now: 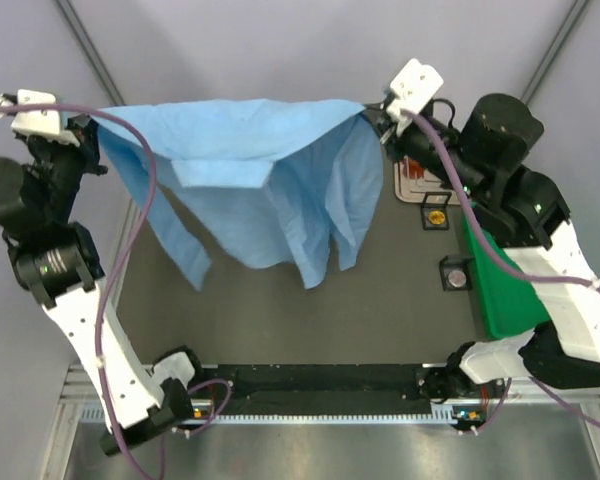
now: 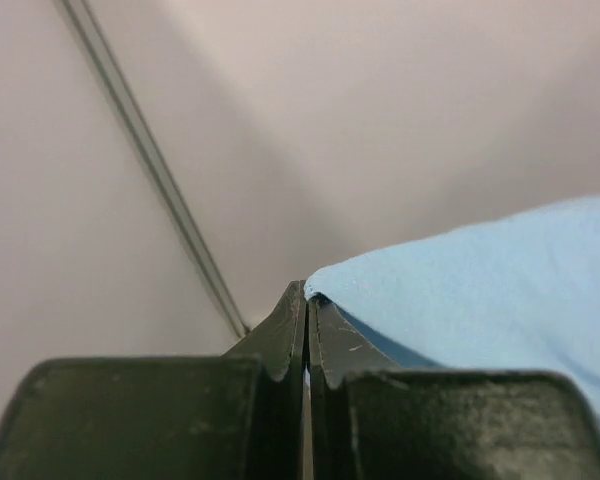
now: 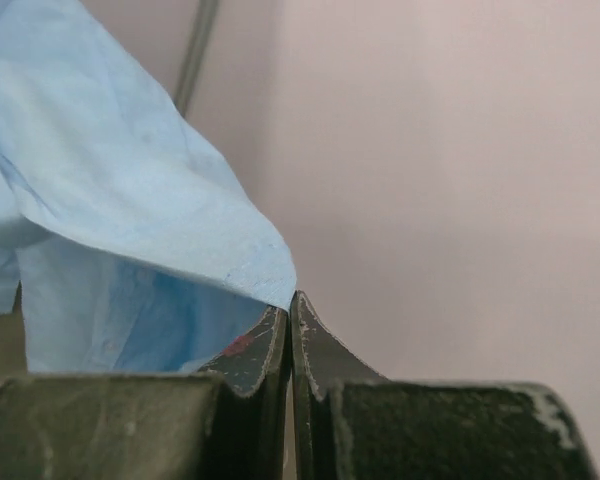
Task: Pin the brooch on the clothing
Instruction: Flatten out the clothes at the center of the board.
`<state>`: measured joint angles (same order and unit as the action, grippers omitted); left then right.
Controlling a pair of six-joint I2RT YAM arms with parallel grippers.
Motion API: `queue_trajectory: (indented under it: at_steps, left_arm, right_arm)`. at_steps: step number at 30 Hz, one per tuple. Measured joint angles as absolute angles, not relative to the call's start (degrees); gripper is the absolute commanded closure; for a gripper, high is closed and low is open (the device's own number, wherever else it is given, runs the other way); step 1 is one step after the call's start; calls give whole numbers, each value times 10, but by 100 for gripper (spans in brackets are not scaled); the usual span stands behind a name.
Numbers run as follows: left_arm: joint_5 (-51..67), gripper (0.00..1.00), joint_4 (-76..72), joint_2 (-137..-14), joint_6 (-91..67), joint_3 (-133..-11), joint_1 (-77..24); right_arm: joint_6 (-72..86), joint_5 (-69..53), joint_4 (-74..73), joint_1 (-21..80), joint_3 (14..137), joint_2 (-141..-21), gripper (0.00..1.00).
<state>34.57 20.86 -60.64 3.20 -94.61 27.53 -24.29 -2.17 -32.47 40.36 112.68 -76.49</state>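
Note:
The clothing (image 1: 250, 170), a light blue shirt, hangs spread between my two raised grippers above the dark table, its sleeves and tails drooping toward the mat. My left gripper (image 1: 92, 125) is shut on the shirt's left top corner, and the left wrist view shows the cloth (image 2: 500, 290) pinched at the fingertips (image 2: 307, 295). My right gripper (image 1: 372, 112) is shut on the right top corner, with fabric (image 3: 110, 200) running off the tips (image 3: 289, 300). A small round gold piece (image 1: 436, 216) and a round piece in a black square holder (image 1: 457, 275) lie at the right; I cannot tell which is the brooch.
A green bin (image 1: 500, 285) stands at the table's right edge under the right arm. A white card with orange lines (image 1: 415, 180) lies behind the gold piece. The dark mat (image 1: 280, 320) shows in front of the hanging shirt.

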Motion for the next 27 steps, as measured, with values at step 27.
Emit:
queue_trajectory:
  at_steps: [27]
  left_arm:
    - [156, 100, 249, -438, 124, -1059, 273]
  right_arm:
    - [-309, 34, -359, 582, 1256, -705, 100]
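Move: Both hands already hold the clothing by its upper edge, high over the board; its hanging middle is about 22 cm to the left hand's right and 22 cm to the right hand's left, some 3 cm nearer the bases and 22 cm lower. The board's centre lies roughly 54 cm below both, level in reach, about 36 cm right of the left hand and 8 cm left of the right hand. From the right hand, the yellow brooch box is 24 cm right and 7 cm farther out, the silver brooch box 27 cm right and 9 cm back. Keeping their pinches on the two ends of the upper edge, both hands sweep the clothing back towards the bases and up, the left by some 18 cm back and 12 cm up, the right by about 12 cm back and 10 cm up. The left fingers tip up about 25 degrees and swing counter-clockwise while the right wrist tilts and turns the same way by less, and both hands ease almost to a stop past the halfway point, holding the clothing aloft between them. ##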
